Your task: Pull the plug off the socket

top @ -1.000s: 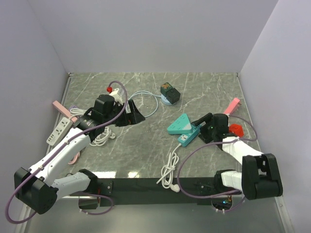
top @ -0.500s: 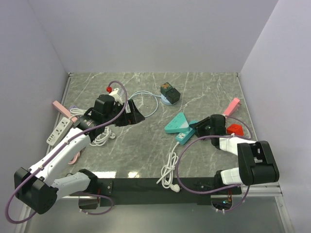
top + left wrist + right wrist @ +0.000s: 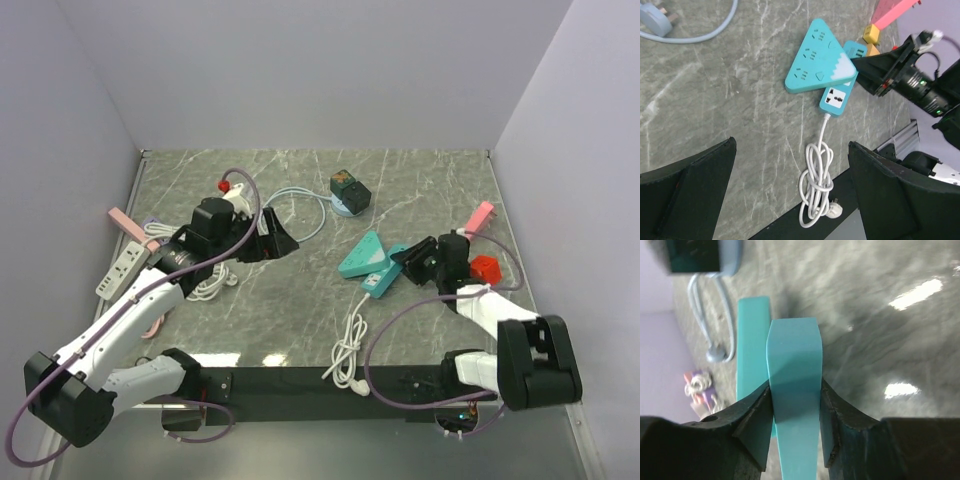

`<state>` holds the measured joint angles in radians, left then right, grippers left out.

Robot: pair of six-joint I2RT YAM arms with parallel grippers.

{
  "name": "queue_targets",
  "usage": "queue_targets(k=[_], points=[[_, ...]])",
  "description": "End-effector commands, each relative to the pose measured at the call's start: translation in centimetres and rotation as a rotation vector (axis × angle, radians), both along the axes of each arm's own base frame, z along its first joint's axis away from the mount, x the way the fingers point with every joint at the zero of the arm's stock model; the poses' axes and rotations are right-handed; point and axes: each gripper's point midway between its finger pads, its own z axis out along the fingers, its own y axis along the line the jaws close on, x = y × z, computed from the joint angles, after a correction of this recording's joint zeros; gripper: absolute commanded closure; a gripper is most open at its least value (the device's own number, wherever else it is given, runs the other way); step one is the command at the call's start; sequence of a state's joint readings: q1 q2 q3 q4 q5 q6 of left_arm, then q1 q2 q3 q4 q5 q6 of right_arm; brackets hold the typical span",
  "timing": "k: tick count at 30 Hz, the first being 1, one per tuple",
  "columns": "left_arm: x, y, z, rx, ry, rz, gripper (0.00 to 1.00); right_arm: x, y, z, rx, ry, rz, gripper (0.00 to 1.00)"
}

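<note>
A blue socket strip (image 3: 383, 281) with a white cord (image 3: 349, 345) lies mid-table. A teal triangular socket block (image 3: 364, 255) sits over its far end; I cannot see any pins between them. My right gripper (image 3: 412, 261) is shut on the blue strip's right end. In the right wrist view the jaws (image 3: 795, 400) pinch the blue strip (image 3: 794, 360), with the teal block (image 3: 752, 340) beside it. My left gripper (image 3: 272, 240) is open and empty, well to the left. The left wrist view shows its wide jaws (image 3: 790, 190) above the block (image 3: 815, 60), the strip (image 3: 837, 97) and the right gripper (image 3: 856, 59).
A green-black adapter (image 3: 348, 190) with a pale blue cable sits at the back. A pink strip (image 3: 478, 216) and a red block (image 3: 486, 267) lie right. A white power strip (image 3: 118, 272), a pink strip (image 3: 125, 222) and a cord bundle (image 3: 210, 285) lie left.
My right wrist shifted a little while holding the blue strip, nudging it and the teal block slightly left. The left arm has barely moved.
</note>
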<state>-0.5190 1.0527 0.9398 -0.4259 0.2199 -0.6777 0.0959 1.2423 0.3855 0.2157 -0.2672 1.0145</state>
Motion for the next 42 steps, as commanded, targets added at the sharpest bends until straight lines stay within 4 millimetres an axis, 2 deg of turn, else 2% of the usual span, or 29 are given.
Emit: queue_targets(k=[1, 2, 3, 4, 6, 11, 13, 14, 15, 16, 17, 18, 20, 23, 25, 28, 32, 38, 42], points=[[-0.1, -1.3, 1.2, -0.017, -0.043, -0.051, 0.01, 0.1, 1.5, 4.6, -0.014, -0.109, 0.133, 1.00], [0.0, -1.7, 1.2, -0.013, -0.040, -0.058, 0.01, 0.1, 1.7, 5.6, -0.015, -0.127, 0.159, 1.00], [0.0, -1.9, 1.1, -0.008, -0.040, -0.061, 0.00, -0.5, 1.8, 5.4, -0.039, -0.099, 0.194, 1.00], [-0.1, -2.4, 1.1, -0.002, -0.042, -0.069, 0.01, -0.2, 2.1, 6.7, -0.042, -0.113, 0.224, 1.00], [-0.2, -3.3, 0.8, 0.009, -0.035, -0.083, 0.01, -0.5, 2.1, 7.7, -0.082, -0.102, 0.272, 1.00], [0.8, -5.3, 0.6, 0.067, -0.043, -0.059, 0.01, -1.3, 1.3, 7.6, -0.164, -0.037, 0.310, 1.00], [0.1, -6.9, 0.5, 0.106, -0.069, -0.095, 0.01, -1.6, 1.7, 7.8, -0.145, -0.032, 0.326, 1.00], [0.6, -7.3, 0.1, 0.153, -0.083, -0.079, 0.01, -1.8, 2.1, 8.1, -0.119, -0.030, 0.344, 1.00], [-0.3, -8.4, -0.3, 0.199, -0.113, -0.123, 0.00, -1.8, 2.5, 8.5, -0.097, -0.025, 0.357, 1.00], [-0.3, -9.2, -1.0, 0.245, -0.124, -0.138, 0.00, -1.8, 2.7, 8.3, -0.083, 0.001, 0.367, 1.00], [0.0, -9.0, -1.7, 0.309, -0.149, -0.117, 0.00, -1.9, 3.0, 8.6, -0.065, 0.012, 0.380, 1.00], [-1.1, -10.1, -2.2, 0.348, -0.169, -0.158, 0.00, -2.1, 3.7, 9.5, -0.030, 0.020, 0.410, 1.00], [-1.0, -10.1, -3.8, 0.465, -0.213, -0.166, 0.01, -2.2, 4.1, 10.2, -0.007, 0.027, 0.434, 1.00], [-2.0, -10.4, -5.3, 0.544, -0.259, -0.207, 0.01, -2.4, 4.8, 12.0, 0.043, 0.030, 0.471, 1.00], [-2.2, -10.6, -5.3, 0.558, -0.309, -0.222, 0.01, -2.6, 5.2, 13.3, 0.079, 0.036, 0.500, 1.00], [-2.7, -10.6, -5.0, 0.569, -0.380, -0.235, 0.00, -2.9, 5.6, 14.0, 0.107, 0.061, 0.540, 1.00], [-2.5, -10.2, -4.8, 0.631, -0.452, -0.202, 0.01, -3.2, 6.0, 14.1, 0.134, 0.087, 0.573, 1.00], [-3.4, -12.2, -4.6, 0.709, -0.556, -0.242, 0.00, -4.1, 6.6, 14.4, 0.192, 0.109, 0.607, 1.00], [-4.7, -13.8, -5.8, 0.773, -0.599, -0.306, 0.01, -4.5, 7.1, 14.9, 0.246, 0.113, 0.625, 1.00]])
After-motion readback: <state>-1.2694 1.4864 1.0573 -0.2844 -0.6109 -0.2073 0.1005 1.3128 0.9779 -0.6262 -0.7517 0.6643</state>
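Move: The teal triangular plug, still on its teal strip socket, lies about 15 cm to the left hand's right, 6 cm ahead and 17 cm below. From the right hand, gripping the strip, that plug is some 8 cm left, 1 cm ahead and about level. The strip's middle sits 5 cm right of the plug and 3 cm nearer; the black block plug 11 cm beyond the plug and 2 cm left; the white cord coil 17 cm nearer, 1 cm right. The teal strip, plug still on it, is carried up about 11 cm by the right hand, also leftward and a little back, turning some 30 degrees counter-clockwise in a kept pinch. Wide open, the left hand sweeps right some 12 cm, sinking and drawing back, and rolls its left side up about 40 degrees while its fingers tip upward, coming close to plug and strip; no contact can be made out. ##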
